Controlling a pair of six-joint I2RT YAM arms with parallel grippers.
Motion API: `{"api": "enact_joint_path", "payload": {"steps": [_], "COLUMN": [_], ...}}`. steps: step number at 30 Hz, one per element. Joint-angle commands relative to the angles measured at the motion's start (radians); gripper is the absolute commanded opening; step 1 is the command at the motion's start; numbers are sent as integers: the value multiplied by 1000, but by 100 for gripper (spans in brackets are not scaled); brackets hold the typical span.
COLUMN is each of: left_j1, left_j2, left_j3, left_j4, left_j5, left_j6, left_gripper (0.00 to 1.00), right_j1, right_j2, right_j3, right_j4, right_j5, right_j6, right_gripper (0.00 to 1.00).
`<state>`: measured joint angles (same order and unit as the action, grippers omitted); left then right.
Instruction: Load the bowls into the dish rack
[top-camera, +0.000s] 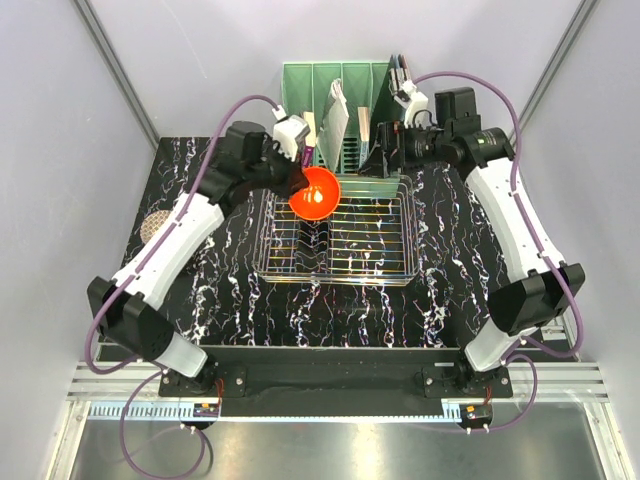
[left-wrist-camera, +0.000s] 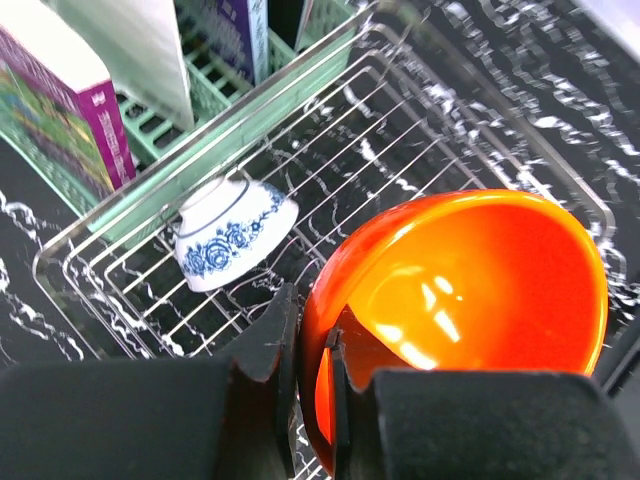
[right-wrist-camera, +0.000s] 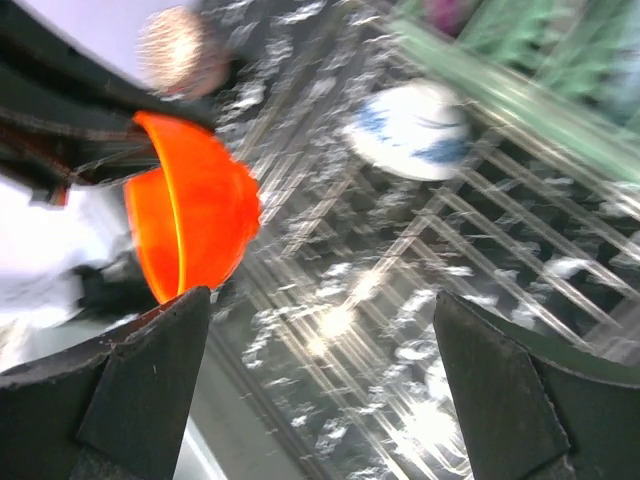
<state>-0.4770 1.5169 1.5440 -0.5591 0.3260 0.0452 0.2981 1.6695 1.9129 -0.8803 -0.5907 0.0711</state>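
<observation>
My left gripper is shut on the rim of the glossy orange-red bowl and holds it tilted above the back left of the chrome wire dish rack. In the left wrist view the gripper pinches the orange bowl's wall, over the rack. A white-blue patterned bowl lies tipped over inside the rack; it also shows in the right wrist view. My right gripper is open and empty above the rack, facing the orange bowl. The other bowls are out of view.
A green slotted organizer with boxes and a purple carton stands right behind the rack. A round brownish mat lies at the table's left edge. The right arm hovers by the rack's back right corner.
</observation>
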Motion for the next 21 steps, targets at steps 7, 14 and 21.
{"api": "enact_joint_path", "payload": {"steps": [7, 14, 21], "left_j1": [11, -5, -8], "left_j2": [-55, -6, 6], "left_j3": [37, 51, 73], "left_j4": [38, 27, 27], "left_j5": [287, 297, 295], "left_j6": [35, 36, 41], "left_gripper": [0, 0, 0], "right_j1": [1, 3, 3], "right_j2": [16, 24, 35], "right_j3": [-144, -192, -273], "right_j4": [185, 267, 391], "right_j5": [-567, -682, -718], "right_j6": [156, 220, 315], "right_gripper": [100, 100, 100]}}
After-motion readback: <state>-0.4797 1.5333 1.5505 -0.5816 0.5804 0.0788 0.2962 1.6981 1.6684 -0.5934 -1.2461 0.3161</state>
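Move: The left hand already pinches the orange bowl's rim, the bowl's middle about 4 cm to its right, 2 cm back and 3 cm lower. The dish rack's middle lies some 9 cm right, 4 cm back and 20 cm below the left hand, the blue-patterned bowl about 4 cm right, 3 cm ahead and 17 cm below. From the open, empty right hand, the orange bowl is roughly 12 cm left, 6 cm back and 6 cm lower. Swinging in towards the held orange bowl, the right hand comes back and left about 8 cm, wide open, turning counter-clockwise and tipping down as it rolls, some 40 degrees altogether. The left hand keeps its pinch on the rim and carries the bowl back and to the right about 4 cm over the rack, rising some 2.5 cm and sinking again, with a slight clockwise turn. ##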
